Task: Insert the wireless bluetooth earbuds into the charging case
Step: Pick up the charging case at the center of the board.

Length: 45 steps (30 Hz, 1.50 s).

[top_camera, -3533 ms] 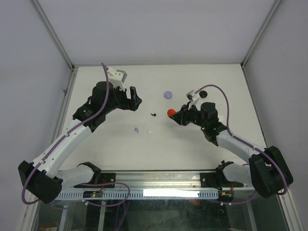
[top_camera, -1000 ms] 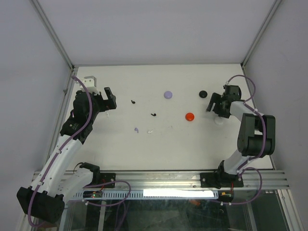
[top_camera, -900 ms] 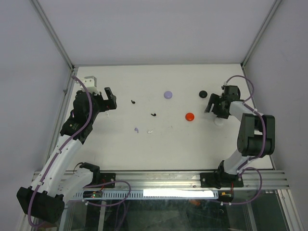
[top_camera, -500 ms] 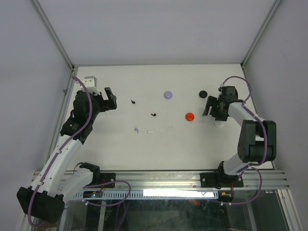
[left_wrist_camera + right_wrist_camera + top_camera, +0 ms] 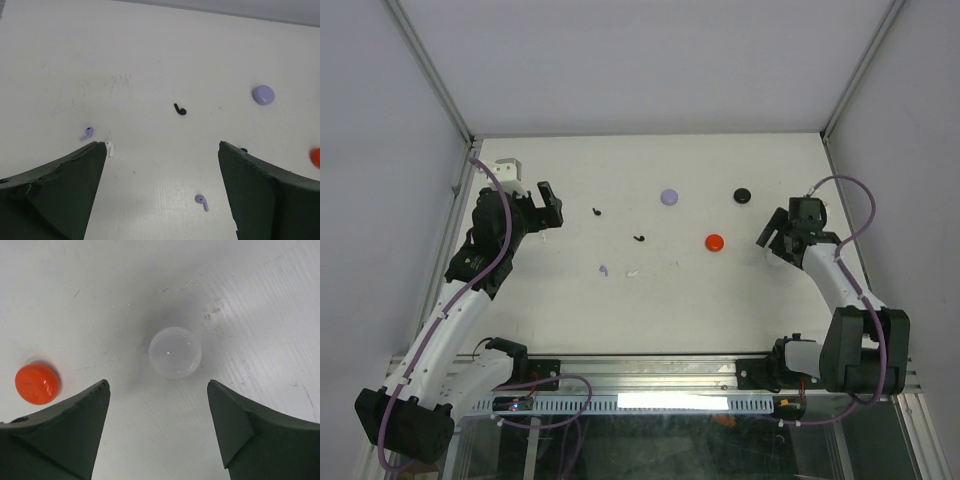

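Observation:
Four round charging cases lie on the table: lilac [image 5: 669,197], black [image 5: 743,195], red [image 5: 714,242] and white [image 5: 777,253]. Tiny earbuds are scattered mid-table: two black ones [image 5: 597,211] [image 5: 639,238], a lilac one [image 5: 604,270] and a white one [image 5: 632,271]. My right gripper [image 5: 769,236] hovers open right beside the white case [image 5: 175,352], which lies just ahead of its spread fingers [image 5: 157,385]; the red case [image 5: 37,383] is to their left. My left gripper [image 5: 550,207] is open at the far left, holding nothing. Its view shows a black earbud [image 5: 180,109], lilac earbuds [image 5: 87,133] [image 5: 201,201] and a white earbud [image 5: 109,148].
Metal frame rails border the table on the left [image 5: 460,190] and right [image 5: 840,190]. The right arm's elbow and cable [image 5: 840,270] stretch along the right side. The lilac case [image 5: 263,94] lies well to the right of the left gripper.
The right arm has unfolded toward the near right, drawing its gripper well to the right and down over the white case, with its jaws much wider. The left arm has moved to the left.

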{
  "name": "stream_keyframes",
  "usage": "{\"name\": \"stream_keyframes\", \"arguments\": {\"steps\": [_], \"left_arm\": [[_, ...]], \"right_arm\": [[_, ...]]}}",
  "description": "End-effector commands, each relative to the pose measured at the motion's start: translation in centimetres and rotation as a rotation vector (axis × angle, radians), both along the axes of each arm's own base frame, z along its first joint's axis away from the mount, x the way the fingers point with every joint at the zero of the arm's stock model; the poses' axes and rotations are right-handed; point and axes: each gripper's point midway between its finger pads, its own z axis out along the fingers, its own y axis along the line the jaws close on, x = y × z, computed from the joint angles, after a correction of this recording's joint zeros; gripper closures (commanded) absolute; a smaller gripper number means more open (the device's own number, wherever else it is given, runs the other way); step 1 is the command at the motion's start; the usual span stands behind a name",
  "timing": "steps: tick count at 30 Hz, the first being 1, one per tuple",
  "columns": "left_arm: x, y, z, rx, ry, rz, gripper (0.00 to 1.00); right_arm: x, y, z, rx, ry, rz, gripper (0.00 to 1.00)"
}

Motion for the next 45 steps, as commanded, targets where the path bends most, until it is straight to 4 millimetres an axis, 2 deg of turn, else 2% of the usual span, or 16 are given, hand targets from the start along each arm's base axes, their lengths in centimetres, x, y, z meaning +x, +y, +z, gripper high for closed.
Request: {"name": "stream_keyframes", "arguments": {"steps": [1, 5, 11, 17, 21, 25, 28, 31, 36, 40, 45], "left_arm": [[0.4, -0.4, 1.5, -0.013, -0.062, -0.025, 0.01], [0.4, -0.4, 1.6, -0.011, -0.064, -0.026, 0.01], [0.4, -0.5, 1.5, -0.012, -0.061, -0.029, 0.01], [0.4, -0.5, 1.4, -0.010, -0.060, -0.030, 0.01], [0.4, -0.4, 1.4, -0.009, -0.061, -0.029, 0.01], [0.4, -0.5, 1.4, -0.010, -0.060, -0.031, 0.01], [0.4, -0.4, 1.4, -0.008, -0.060, -0.028, 0.01], [0.5, -0.4, 1.3, -0.004, -0.057, -0.027, 0.01], [0.6, -0.5, 1.2, -0.004, -0.053, -0.031, 0.01], [0.5, -0.8, 1.1, -0.008, -0.051, -0.047, 0.01], [0.6, -0.8, 1.1, -0.006, -0.049, -0.048, 0.01]], "right_arm": [[0.9, -1.2, -0.1, -0.007, -0.049, -0.144, 0.18], [1.8, -1.8, -1.4, -0.028, -0.060, -0.177, 0.21], [3.3, -2.0, -2.2, -0.049, -0.042, -0.157, 0.25], [3.3, -1.9, -4.3, -0.051, 0.035, -0.156, 0.30], [3.7, -1.3, -4.4, -0.058, 0.046, -0.090, 0.41], [4.2, -0.1, -4.1, -0.070, 0.080, 0.026, 0.48], [4.6, 1.9, -3.4, -0.082, 0.074, 0.142, 0.49], [4.4, 5.4, -2.5, -0.065, 0.070, 0.305, 0.50], [2.9, 11.6, -1.2, -0.097, 0.056, 0.618, 0.50], [1.4, 15.8, -1.0, -0.098, 0.045, 0.825, 0.50], [-0.1, 19.8, -1.6, -0.129, 0.029, 1.022, 0.48]]}}
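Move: The white charging case lies under the right hand, about 3 cm ahead, 1 cm to its right and 5 cm below. The red case stands some 14 cm to the left of the white one and 2 cm farther out. The black case is roughly 14 cm farther out than the white one and 6 cm to its left. From the idle left hand, the white case is about 50 cm to the right, 1 cm ahead and some 22 cm lower. The right fingers close from wide to about half open and pinch the white case by its sides, after the hand has sunk about 5 cm and eased some 3 cm forward over it. The hand then carries it mostly left, about 17 cm, rising slightly and drawing back a little, past the near side of the red case, while the wrist turns some 50 degrees counter-clockwise. ##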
